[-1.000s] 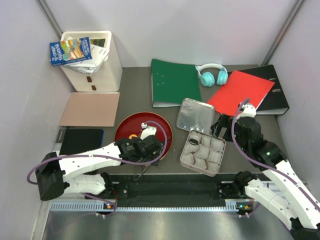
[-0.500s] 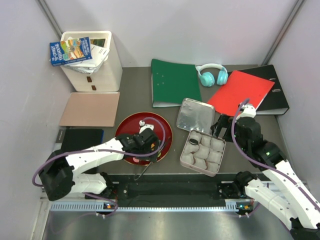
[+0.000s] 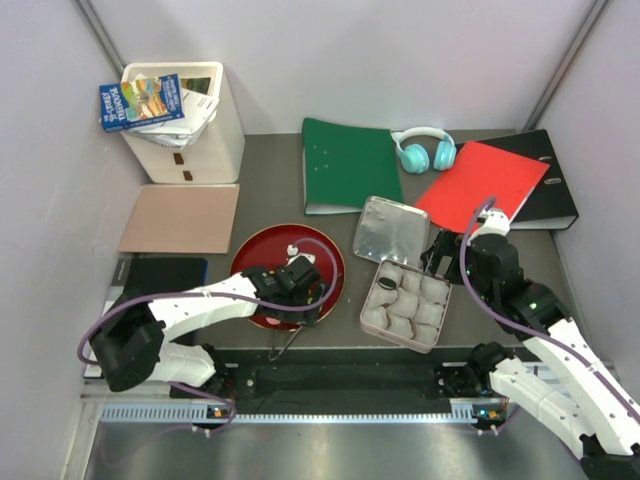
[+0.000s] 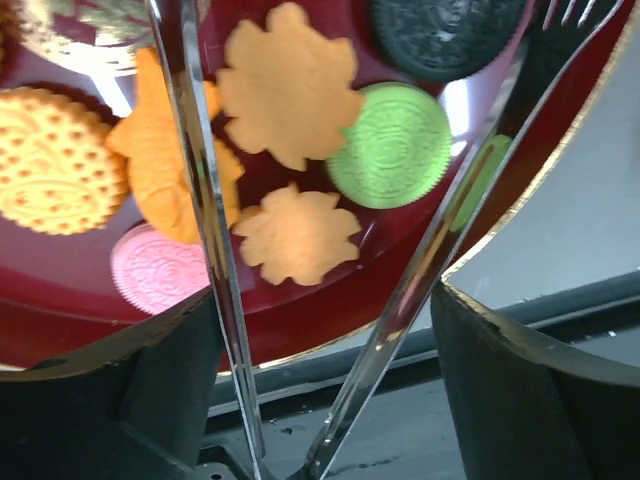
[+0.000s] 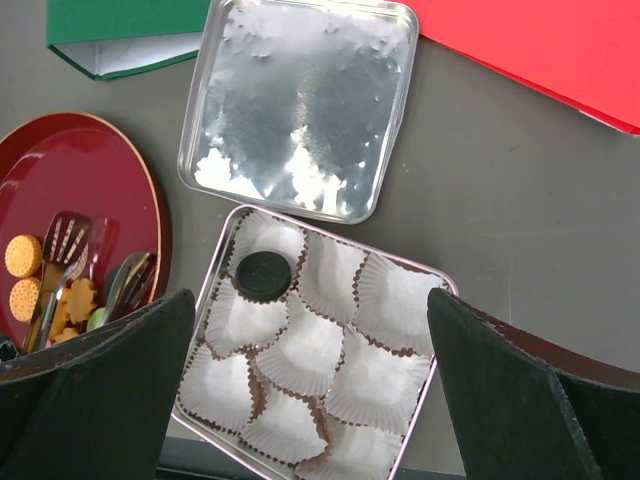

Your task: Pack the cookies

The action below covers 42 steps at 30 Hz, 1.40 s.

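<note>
The cookies lie on a red plate (image 3: 262, 250): a large orange flower (image 4: 290, 85), a green round (image 4: 390, 145), a small orange flower (image 4: 298, 232), a pink round (image 4: 160, 270), a black sandwich (image 4: 445, 30) and a pale orange round (image 4: 50, 160). My left gripper (image 4: 325, 300) is closing on silver tongs (image 4: 450, 210), whose spread arms straddle the flowers and the green round just above the plate. My right gripper (image 5: 310, 300) hangs open over a square tin (image 5: 425, 270) of white paper cups. One black cookie (image 5: 262, 276) lies in a cup.
The tin's lid (image 3: 390, 230) lies behind the tin. Further back are a green folder (image 3: 350, 165), teal headphones (image 3: 425, 148), a red folder (image 3: 485, 185) and a black binder (image 3: 555, 200). At left are a white bin (image 3: 190, 130), a tan mat (image 3: 182, 218) and a black notebook (image 3: 165, 280).
My left arm has come down slightly over the plate with the tongs, and its jaws have narrowed a little on them. The right arm has barely moved.
</note>
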Tool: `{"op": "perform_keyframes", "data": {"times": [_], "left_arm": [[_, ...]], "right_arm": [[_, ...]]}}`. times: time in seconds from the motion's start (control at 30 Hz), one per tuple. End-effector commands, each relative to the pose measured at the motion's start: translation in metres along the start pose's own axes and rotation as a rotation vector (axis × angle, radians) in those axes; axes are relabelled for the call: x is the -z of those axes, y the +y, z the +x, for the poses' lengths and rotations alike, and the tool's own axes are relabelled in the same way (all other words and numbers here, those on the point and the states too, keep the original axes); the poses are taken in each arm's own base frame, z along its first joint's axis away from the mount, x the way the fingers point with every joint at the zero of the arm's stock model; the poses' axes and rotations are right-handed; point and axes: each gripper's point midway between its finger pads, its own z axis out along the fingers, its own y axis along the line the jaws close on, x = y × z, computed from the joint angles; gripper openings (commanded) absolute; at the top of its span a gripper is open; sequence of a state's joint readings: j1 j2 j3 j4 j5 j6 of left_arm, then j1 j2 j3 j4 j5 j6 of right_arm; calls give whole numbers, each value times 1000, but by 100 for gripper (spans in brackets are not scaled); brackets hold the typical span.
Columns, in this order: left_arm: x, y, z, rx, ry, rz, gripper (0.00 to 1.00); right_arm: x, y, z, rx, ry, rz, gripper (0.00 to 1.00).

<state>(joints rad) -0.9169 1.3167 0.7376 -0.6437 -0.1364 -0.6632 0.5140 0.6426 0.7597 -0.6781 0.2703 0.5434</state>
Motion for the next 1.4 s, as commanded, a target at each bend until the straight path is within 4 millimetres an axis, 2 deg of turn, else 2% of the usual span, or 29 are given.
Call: {"op": "perform_keyframes", "data": {"times": [0.0,0.13,0.23,0.27,0.4,0.5,0.73,0.83,0.97,1.17,1.37], "left_arm": [[-9,4,7,-10,27,-17,82],[-10,5,8,-14,43,-24,76],[-6,5,9,-14,67,-40,64],[-3,3,6,-15,60,-36,56],[12,3,-6,-5,17,-38,50],[31,5,-18,-7,-17,-54,48],[92,5,-57,-12,-146,-64,48],[109,7,-65,-16,-165,-75,48],[116,8,-66,-18,-168,-79,48],[112,8,-62,-3,-155,-80,47],[122,-3,-80,-11,-202,-47,46]], "right_arm": [[-1,4,-8,-13,-35,-10,99],[-2,3,-8,-10,-35,-7,99],[-2,3,-7,-10,-32,-9,99],[-2,4,-8,-10,-34,-12,99],[-3,4,-8,-10,-34,-14,99],[-3,6,-8,-12,-33,-18,99],[-4,9,-10,-17,-36,-31,99],[-5,10,-10,-18,-35,-34,99],[-6,12,-10,-20,-35,-45,99],[-6,13,-10,-16,-35,-47,99],[-5,13,-12,-13,-36,-45,99]]}}
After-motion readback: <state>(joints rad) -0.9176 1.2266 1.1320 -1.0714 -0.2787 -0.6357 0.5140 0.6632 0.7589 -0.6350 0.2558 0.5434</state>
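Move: The black cookie, lying between the spread tongs that the left gripper already holds, is about 7 cm ahead of that gripper, 5 cm to its right and 4 cm below. At about that same depth, the green cookie lies 3 cm ahead and 4 cm right, the upper orange flower cookie 6 cm ahead and 1 cm right. From the idle right gripper the black cookie is some 31 cm left, level fore-and-aft, 20 cm below. Squeeze the left gripper to roughly half open so the tongs close on the black cookie's sides, letting the hand drift a centimetre or so right. Keeping that grip, swing back left and lift quickly some 12 cm, easing about 2 cm forward and tilting the fingers about 10 degrees towards forward; then hold the cookie in the tongs over the plate. ##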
